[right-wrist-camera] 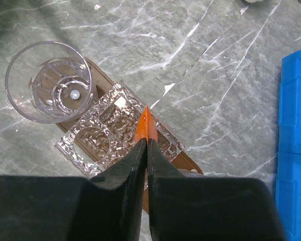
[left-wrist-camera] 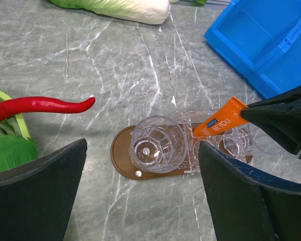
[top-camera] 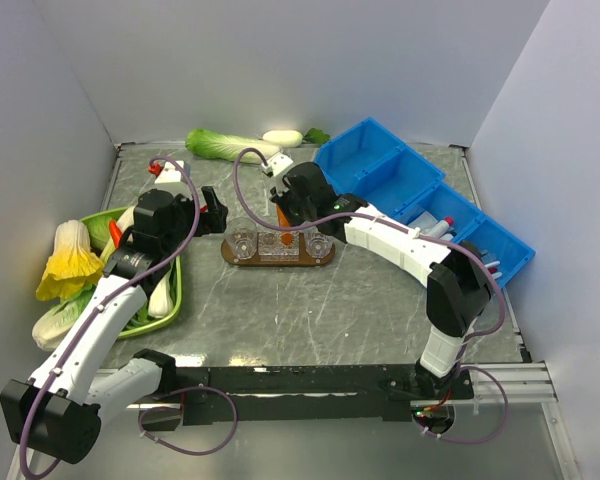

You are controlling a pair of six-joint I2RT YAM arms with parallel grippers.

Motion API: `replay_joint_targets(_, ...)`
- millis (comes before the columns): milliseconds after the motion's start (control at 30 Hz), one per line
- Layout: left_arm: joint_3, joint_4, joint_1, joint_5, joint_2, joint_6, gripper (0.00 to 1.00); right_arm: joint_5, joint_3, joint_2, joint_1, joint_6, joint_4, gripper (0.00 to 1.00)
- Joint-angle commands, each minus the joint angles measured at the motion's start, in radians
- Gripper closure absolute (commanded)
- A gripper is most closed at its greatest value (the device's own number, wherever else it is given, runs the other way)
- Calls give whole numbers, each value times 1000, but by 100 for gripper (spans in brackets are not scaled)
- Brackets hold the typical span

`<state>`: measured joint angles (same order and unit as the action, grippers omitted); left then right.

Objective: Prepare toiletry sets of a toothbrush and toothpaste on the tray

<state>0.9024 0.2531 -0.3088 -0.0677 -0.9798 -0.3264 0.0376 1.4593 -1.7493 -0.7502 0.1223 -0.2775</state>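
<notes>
The dark-brown tray (top-camera: 228, 256) lies mid-table and carries clear cups (left-wrist-camera: 158, 143) at its ends and a clear textured holder (right-wrist-camera: 100, 135) in the middle. My right gripper (right-wrist-camera: 146, 148) is shut on the flat end of the orange toothpaste (right-wrist-camera: 145, 125), which stands tilted with its lower end in that holder. The left wrist view shows the toothpaste (left-wrist-camera: 220, 118) slanting down into the holder. My left gripper (left-wrist-camera: 143, 201) hovers wide open with nothing in it, over the table at the tray's left end (left-wrist-camera: 121, 155). No toothbrush shows in any view.
A green dish (top-camera: 176, 290) piled with vegetables sits at the left, and a red chili (left-wrist-camera: 40, 105) lies beside it. A long cabbage (top-camera: 225, 146) lies at the back. Blue bins (top-camera: 400, 175) line the right side, close behind my right arm.
</notes>
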Motion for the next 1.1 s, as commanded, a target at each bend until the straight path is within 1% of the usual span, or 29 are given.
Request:
replay_joint_targets(0,20,-29,2,12,-2,7,3,18,23,11,-5,8,31,81)
replay_joint_targets(100,20,-29,2,12,-2,7,3,18,21,14,-6,7,31,74)
replay_joint_targets(333,20,-29,2,12,-2,7,3,18,19,22,-5,4,31,66)
replay_joint_targets(433,20,-29,0,11,-2,7,3,21,19,27,-5,2,31,58)
replay_joint_targets(533,21,-28,2,8,1,7,3,19,22,34,-5,-6,28,46)
replay_joint_targets(567,21,-26,2,6,1,7,3,15,27,37,-3,-7,21,39)
replay_joint_targets(633,23,-25,2,3,0,7,3,5,26,53,-3,-13,24,33)
replay_joint_targets(667,23,-23,2,0,3,7,3,4,23,59,-5,-15,29,28)
replay_joint_targets(733,26,-20,2,-7,6,7,3,1,19,80,0,-21,29,23)
replay_joint_targets(933,20,-26,2,-29,9,6,3,-22,10,169,18,-41,-12,18)
replay_joint_targets(1067,7,-41,2,-46,24,6,3,-30,-25,296,60,-56,-54,17)
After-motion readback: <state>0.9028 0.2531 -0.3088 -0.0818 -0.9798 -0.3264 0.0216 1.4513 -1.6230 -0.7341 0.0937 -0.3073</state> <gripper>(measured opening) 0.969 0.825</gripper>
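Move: Between the right fingertips is the top end of the orange toothpaste tube, its middle about 5 cm below the hand and roughly 1 cm back. The clear holder it stands in is some 2 cm back, 1 cm left and 9 cm down. The right glass sits about 3 cm back and 8 cm right, the left glass 3 cm back and 9 cm left, both some 8 cm lower. From the left hand, the toothpaste is roughly 15 cm right, 3 cm ahead and 11 cm down. Spreading its fingers wide while staying in place over the holder, the right hand lets go of the toothpaste tube's top end. Only once they are well apart does it lift away from the tube, speeding up to about 5 cm up with a slight drift to the right, the fingertips tilting up by some 5 degrees. ##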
